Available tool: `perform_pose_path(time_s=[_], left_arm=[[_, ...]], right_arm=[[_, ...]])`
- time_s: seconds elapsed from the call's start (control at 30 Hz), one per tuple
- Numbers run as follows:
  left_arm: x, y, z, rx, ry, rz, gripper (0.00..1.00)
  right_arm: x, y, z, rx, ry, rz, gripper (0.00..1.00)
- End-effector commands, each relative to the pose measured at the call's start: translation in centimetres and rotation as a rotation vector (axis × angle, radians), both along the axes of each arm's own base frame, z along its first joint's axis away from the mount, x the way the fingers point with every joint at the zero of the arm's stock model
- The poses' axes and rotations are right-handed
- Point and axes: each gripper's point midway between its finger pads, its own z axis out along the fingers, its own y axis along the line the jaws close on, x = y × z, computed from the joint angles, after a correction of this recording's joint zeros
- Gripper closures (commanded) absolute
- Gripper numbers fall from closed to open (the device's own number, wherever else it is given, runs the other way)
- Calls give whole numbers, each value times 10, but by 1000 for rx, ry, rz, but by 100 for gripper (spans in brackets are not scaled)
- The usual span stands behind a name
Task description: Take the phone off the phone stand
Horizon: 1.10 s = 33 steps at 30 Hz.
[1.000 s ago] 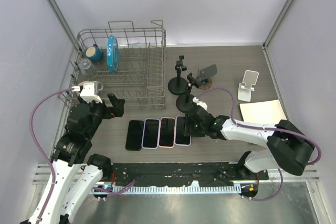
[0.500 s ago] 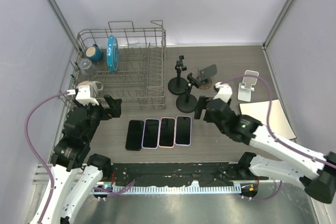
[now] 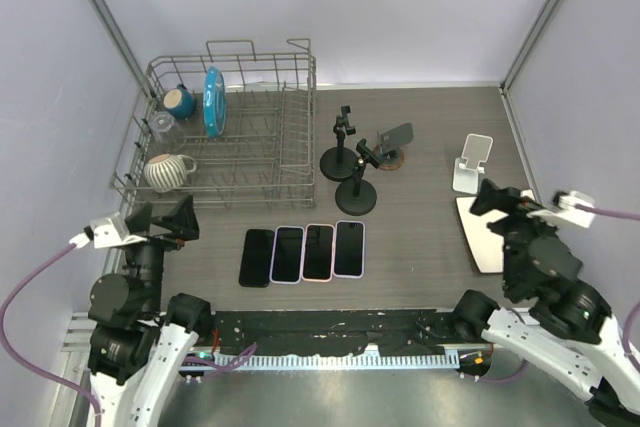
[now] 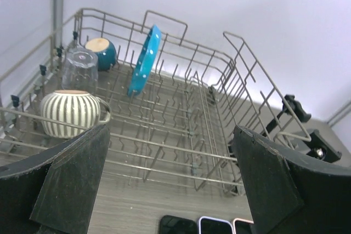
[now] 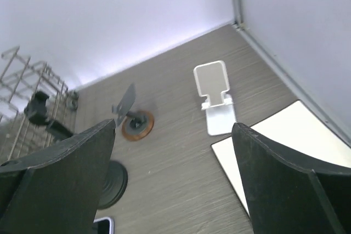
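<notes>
Several phones lie flat in a row on the table; the rightmost phone [image 3: 349,248] has a pale rim and its corner [image 5: 104,224] shows in the right wrist view. No stand holds a phone: two black clamp stands [image 3: 355,187], a grey-plate stand [image 3: 392,145] [image 5: 130,114] and a white stand [image 3: 470,162] [image 5: 216,100] are bare. My right gripper [image 3: 505,205] [image 5: 175,179] is open and empty, raised at the near right, well away from the phones. My left gripper [image 3: 162,219] [image 4: 170,190] is open and empty at the near left.
A wire dish rack [image 3: 230,137] [image 4: 164,113] at the back left holds a blue plate [image 3: 212,100], a striped mug [image 3: 165,171], a glass and a teal bowl. A white pad [image 3: 478,237] lies partly under my right arm. Side walls close in on both sides.
My right gripper let go of the rightmost phone, opened wide and drew back to the near right. My left arm also pulled back toward the near left edge.
</notes>
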Motion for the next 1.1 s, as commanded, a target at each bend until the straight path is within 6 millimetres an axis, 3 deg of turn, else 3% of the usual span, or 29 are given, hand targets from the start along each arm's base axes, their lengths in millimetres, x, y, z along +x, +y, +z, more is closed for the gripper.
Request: perform_pose_path(time_s=[0.0, 0.03, 0.2, 0.33, 0.43, 1.07], left_arm=[[-10, 22, 8, -37, -58, 103, 0], [-21, 27, 13, -56, -101, 110, 0], [-20, 30, 5, -63, -52, 131, 0], [-22, 27, 8, -65, -70, 111, 0], [-25, 32, 8, -77, -78, 140, 0], [-27, 35, 9, -72, -74, 157, 0]], right_arm=[[-28, -57, 14, 26, -91, -166, 7], [-31, -61, 15, 50, -111, -174, 7], [-43, -80, -1, 133, -143, -226, 6], [-33, -61, -5, 96, -143, -141, 6], [-36, -69, -6, 92, -136, -184, 6], [-35, -67, -7, 92, -134, -182, 6]])
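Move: The last phone laid down, at the right end of the row, lies some 27 cm to the right hand's left, about 3 cm back and 30 cm below; from the left hand it is roughly 38 cm right, 2 cm back and 31 cm down. The empty white stand is about 23 cm ahead and 6 cm right of the right hand, and the white board roughly 2 cm ahead and 11 cm right, both far below. Empty and open, the right hand draws some 6 cm right and slightly back, away from the phones; left drifts 3 cm left. ##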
